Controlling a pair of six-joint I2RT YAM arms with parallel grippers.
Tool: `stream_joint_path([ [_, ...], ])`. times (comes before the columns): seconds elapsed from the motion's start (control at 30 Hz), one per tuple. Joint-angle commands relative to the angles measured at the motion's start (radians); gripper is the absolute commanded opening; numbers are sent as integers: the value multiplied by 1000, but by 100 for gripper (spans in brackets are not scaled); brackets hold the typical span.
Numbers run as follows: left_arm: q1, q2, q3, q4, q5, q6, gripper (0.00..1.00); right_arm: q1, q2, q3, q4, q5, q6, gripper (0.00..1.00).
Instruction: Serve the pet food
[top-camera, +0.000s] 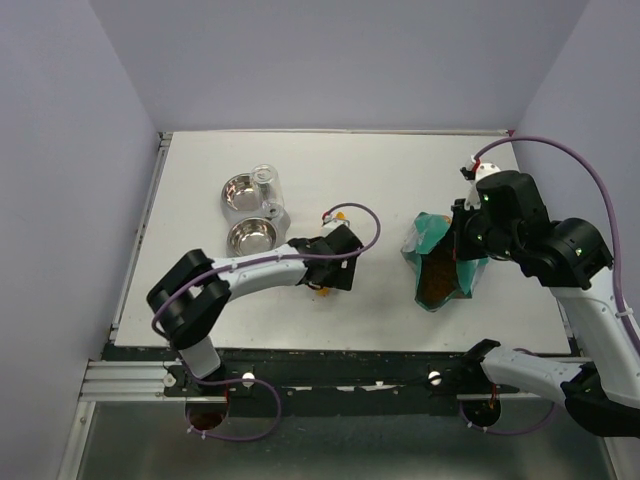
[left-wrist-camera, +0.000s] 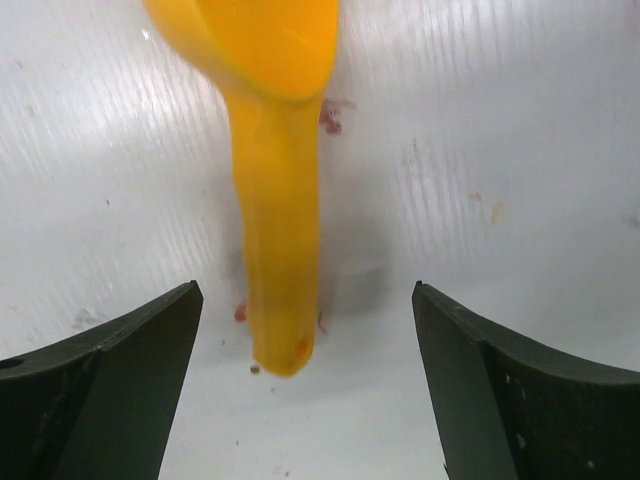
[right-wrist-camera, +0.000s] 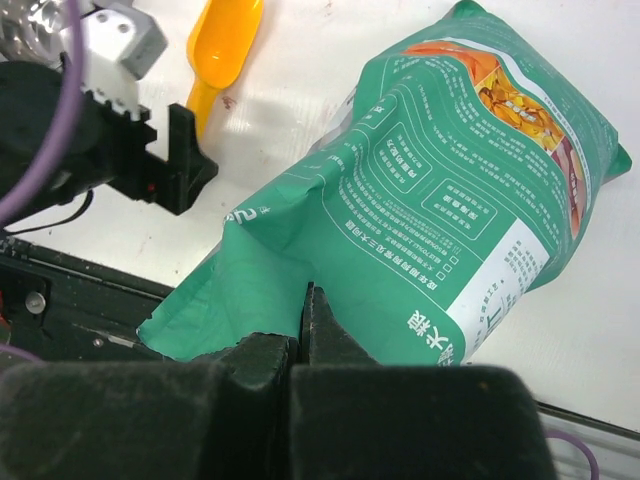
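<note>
The pet food (top-camera: 437, 283) shows as brown kibble inside the open mouth of a teal-and-white bag (top-camera: 440, 250) lying on the table's right. My right gripper (right-wrist-camera: 308, 300) is shut on the bag's edge by its opening; in the top view it (top-camera: 468, 240) stands over the bag (right-wrist-camera: 450, 190). An orange scoop (left-wrist-camera: 275, 190) lies flat on the table, bowl away from me. My left gripper (left-wrist-camera: 305, 330) is open, one finger on each side of the handle's end, not touching it. In the top view the left gripper (top-camera: 328, 272) covers most of the scoop (top-camera: 322, 291).
Two steel bowls (top-camera: 240, 192) (top-camera: 250, 237) sit at the table's left with a clear cup (top-camera: 266, 183) beside them. The scoop (right-wrist-camera: 222, 45) and left gripper (right-wrist-camera: 150, 150) also show in the right wrist view. The table's front edge (top-camera: 350, 352) is well clear of both grippers.
</note>
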Motion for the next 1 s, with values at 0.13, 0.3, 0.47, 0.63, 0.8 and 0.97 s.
stream_joint_path([
  [0.13, 27, -133, -235, 392, 131, 22, 97, 4, 2, 30, 78, -42, -14, 0],
  [0.3, 32, -48, -238, 550, 86, 117, 89, 2, 3, 14, 79, -42, -29, 0],
  [0.47, 28, 9, -265, 671, -12, 148, 76, 2, 5, -12, 90, -49, -44, 0],
  [0.63, 0, 32, -339, 782, -124, 137, 73, 2, 9, -27, 118, -72, -47, 0],
  [0.8, -31, 45, -419, 919, -213, 128, 67, 4, 23, -32, 130, -77, -63, 0],
  [0.97, -71, 69, -489, 1055, -271, 131, 64, 2, 28, -49, 131, -71, -73, 0],
])
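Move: The yellow scoop's handle lies just ahead of the left hand, its middle about 4 cm forward, 1 cm to the right and 3 cm below the fingertips. The scoop head is some 13 cm ahead and 5 cm right; the near steel bowl stands about 11 cm ahead and 17 cm left. The food bag's mouth is roughly 25 cm right, level fore-and-aft and 8 cm higher. From the right hand the handle is about 7 cm ahead, 26 cm left and 30 cm below. Forward along the handle, after a brief lift and draw-back of about 1 cm, the left hand travels some 5 cm, drifting right and sinking low over the table. The wrist rolls its left side down and tips the fingers about 25 degrees flatter, while they narrow partway from wide open, straddling the handle without gripping it. The right hand keeps its pinch on the bag's rim, easing slightly left late on. ##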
